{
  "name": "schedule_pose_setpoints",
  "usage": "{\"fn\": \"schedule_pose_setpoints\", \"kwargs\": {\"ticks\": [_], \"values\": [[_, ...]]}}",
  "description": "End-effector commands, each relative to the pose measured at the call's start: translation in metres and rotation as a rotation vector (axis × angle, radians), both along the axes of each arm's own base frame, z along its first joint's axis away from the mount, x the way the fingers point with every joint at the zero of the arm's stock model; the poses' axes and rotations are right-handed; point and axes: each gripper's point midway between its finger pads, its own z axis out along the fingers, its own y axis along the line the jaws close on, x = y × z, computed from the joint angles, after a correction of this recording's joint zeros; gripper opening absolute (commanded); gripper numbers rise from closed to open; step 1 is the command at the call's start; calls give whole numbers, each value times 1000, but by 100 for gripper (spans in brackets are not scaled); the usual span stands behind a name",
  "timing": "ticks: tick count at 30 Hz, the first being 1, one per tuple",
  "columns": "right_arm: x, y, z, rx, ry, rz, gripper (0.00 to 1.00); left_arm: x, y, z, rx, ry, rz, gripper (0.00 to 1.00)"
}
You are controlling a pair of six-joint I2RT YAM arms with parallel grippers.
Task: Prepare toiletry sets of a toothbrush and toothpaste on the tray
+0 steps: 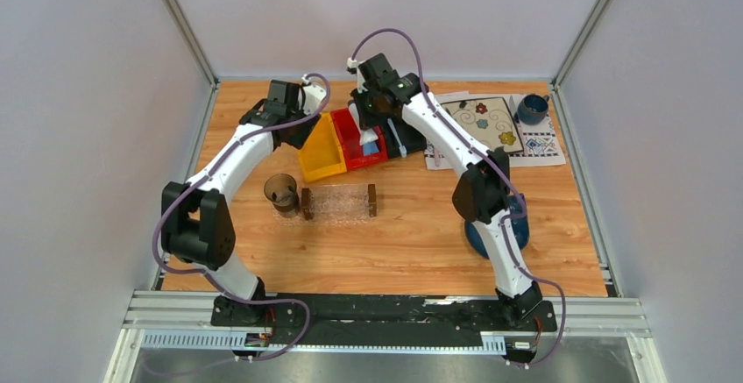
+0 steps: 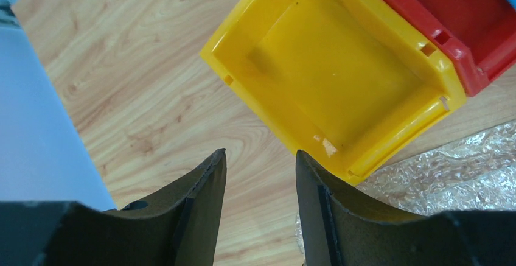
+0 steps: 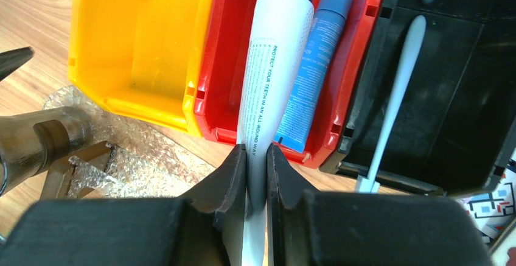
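Observation:
My right gripper [image 3: 257,150] is shut on the flat end of the white toothpaste tube [image 3: 274,65], which stretches over the red bin [image 3: 228,53] with its dark cap pointing away. A blue toothpaste tube [image 3: 313,65] lies beside it in the same bin. The pale toothbrush [image 3: 398,89] lies in the black bin [image 3: 468,95]. The clear textured tray [image 1: 339,201] with brown end blocks sits nearer the arms with nothing on it. My left gripper [image 2: 260,153] hangs open over bare wood next to the yellow bin [image 2: 341,65], holding nothing.
The yellow bin [image 1: 320,151], red bin [image 1: 357,142] and black bin [image 1: 407,142] stand side by side behind the tray. A brown cup [image 1: 281,192] stands just left of the tray. At the back right are a floral plate [image 1: 484,120] and a blue cup [image 1: 532,107].

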Motion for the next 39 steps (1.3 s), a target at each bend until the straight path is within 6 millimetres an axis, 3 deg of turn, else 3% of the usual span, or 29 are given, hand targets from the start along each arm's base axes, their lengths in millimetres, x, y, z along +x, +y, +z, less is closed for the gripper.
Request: {"fn": "schedule_pose_setpoints", "kwargs": {"ticks": [1,5,14,23,31,39], "values": [[-2,-6,46,61,-75,11,0,2,9,-4,-57,69,112,54],[-3,-12,56,59,-89,8,0,7,18,-16,-82,114,191,55],[-8,-23,66,48,-94,7,0,12,10,-51,-182,257,262,55],[-17,-36,76,40,-98,6,0,25,14,-73,-212,293,325,55],[-20,-48,86,33,-109,-3,0,44,11,-85,-243,321,345,34],[-25,-56,98,39,-116,-3,0,70,18,-83,-201,279,361,33]]}}
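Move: The yellow bin's middle lies about 4 cm ahead of the left hand, 6 cm to its right and 12 cm below, in the skewed row. The red bin is 7 cm ahead and 17 right of that hand, the brown cup 9 cm back and 1 right. The right hand, already holding the white toothpaste, has the black bin 3 cm ahead, 8 right and 14 below; the red bin lies 3 cm ahead and 3 left, the yellow bin level and 15 left. The left hand sinks about 9 cm to the yellow bin's left wall, tipping some 20 degrees steeper and turning counter-clockwise about as much, then goes on forward roughly 4 cm at that height while its half-open fingers close astride the wall and pinch it near the middle. Meanwhile the right hand keeps its grip on the white toothpaste and carries it up and to the right, about 5 cm each way, away from the red bin and out over the black one, its wrist barely turning. ##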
